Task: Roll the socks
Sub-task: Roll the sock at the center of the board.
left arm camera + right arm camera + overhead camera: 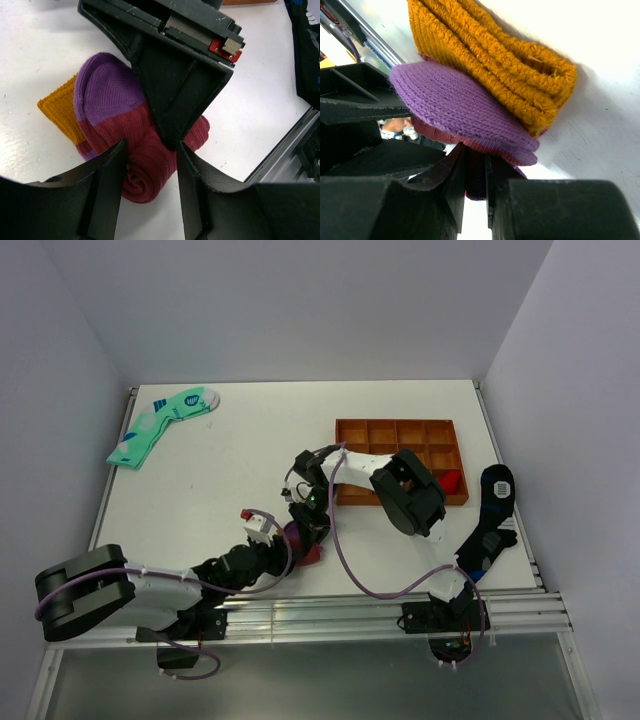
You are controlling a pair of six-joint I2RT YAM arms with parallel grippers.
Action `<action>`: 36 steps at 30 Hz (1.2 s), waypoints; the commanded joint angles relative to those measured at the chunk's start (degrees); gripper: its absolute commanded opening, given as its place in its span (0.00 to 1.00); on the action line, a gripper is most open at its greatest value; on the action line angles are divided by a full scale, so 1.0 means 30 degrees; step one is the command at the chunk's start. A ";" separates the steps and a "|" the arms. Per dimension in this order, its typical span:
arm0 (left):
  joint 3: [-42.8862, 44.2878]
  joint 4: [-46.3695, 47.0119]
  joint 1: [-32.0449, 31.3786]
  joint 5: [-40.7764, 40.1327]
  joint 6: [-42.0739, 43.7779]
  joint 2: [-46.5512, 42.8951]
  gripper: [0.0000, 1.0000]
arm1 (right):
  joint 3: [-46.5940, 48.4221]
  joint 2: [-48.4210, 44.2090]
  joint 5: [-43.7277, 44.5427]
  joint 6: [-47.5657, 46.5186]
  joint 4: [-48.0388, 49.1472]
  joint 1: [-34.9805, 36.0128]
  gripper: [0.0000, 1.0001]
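Note:
The socks [303, 548] lie near the table's front edge, between the two arms. In the left wrist view the maroon part of the socks [145, 172] is wound into a roll, with the purple heel [107, 90] and the orange cuff [57, 112] behind it. My left gripper [151, 145] straddles the roll, both fingers against its sides. My right gripper [172, 132] comes down from above and pinches the fabric at the roll's far side. The right wrist view shows the right gripper [476, 155] shut on a maroon fold under the purple heel [455, 105] and the orange cuff [490, 55].
Mint-green socks [160, 425] lie at the far left. An orange compartment tray [400, 455] stands right of centre, a red item [450, 480] in its right corner. A black sock with blue patches [490, 520] lies by the right edge. The metal rail [380, 605] runs along the front.

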 commanded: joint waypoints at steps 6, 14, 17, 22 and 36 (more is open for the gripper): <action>-0.0772 0.0211 0.0074 -0.0167 -0.0924 -0.0971 0.48 | -0.0452 0.0438 0.2627 -0.0558 0.0637 -0.0178 0.00; -0.0332 -0.0288 0.0074 -0.0313 -0.1100 -0.0093 0.44 | -0.0540 0.0291 0.2627 -0.0441 0.0812 -0.0149 0.00; -0.0245 -0.0405 0.0103 -0.0256 -0.1129 0.0054 0.43 | -0.0570 0.0262 0.2568 -0.0412 0.0871 -0.0149 0.00; -0.0040 -0.0787 0.0074 -0.0344 -0.1071 -0.0064 0.41 | -0.0774 0.0203 0.2481 -0.0353 0.1105 -0.0149 0.00; 0.0605 -0.1311 0.0074 0.0359 -0.2123 0.1608 0.02 | -0.1329 -0.0089 0.2072 -0.0061 0.1982 -0.0120 0.00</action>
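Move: The near end of the maroon roll of the sock lies between and just under the left hand's half-open fingertips, about 1 cm ahead, 1 cm to the right and 1 cm below. From that hand, the sock's purple heel stands about 5 cm ahead, and its gold cuff about 5 cm ahead and 3 cm to the left. For the right hand, already gripping the sock by the roll, that near end is some 2 cm to the left, 1 cm back and 1 cm below. The left hand eases less than a centimetre left and slightly back while sinking about 1 cm beside the right gripper, its fingers tipping down some 5 degrees, then slides about 1 cm back to the right and a touch forward onto the near end of the maroon roll. Its fingers narrow slowly at first, then snap from nearly half open to almost shut, pinching the roll's end with rising grip effort, while the right hand stays put and keeps its hold on the sock. ##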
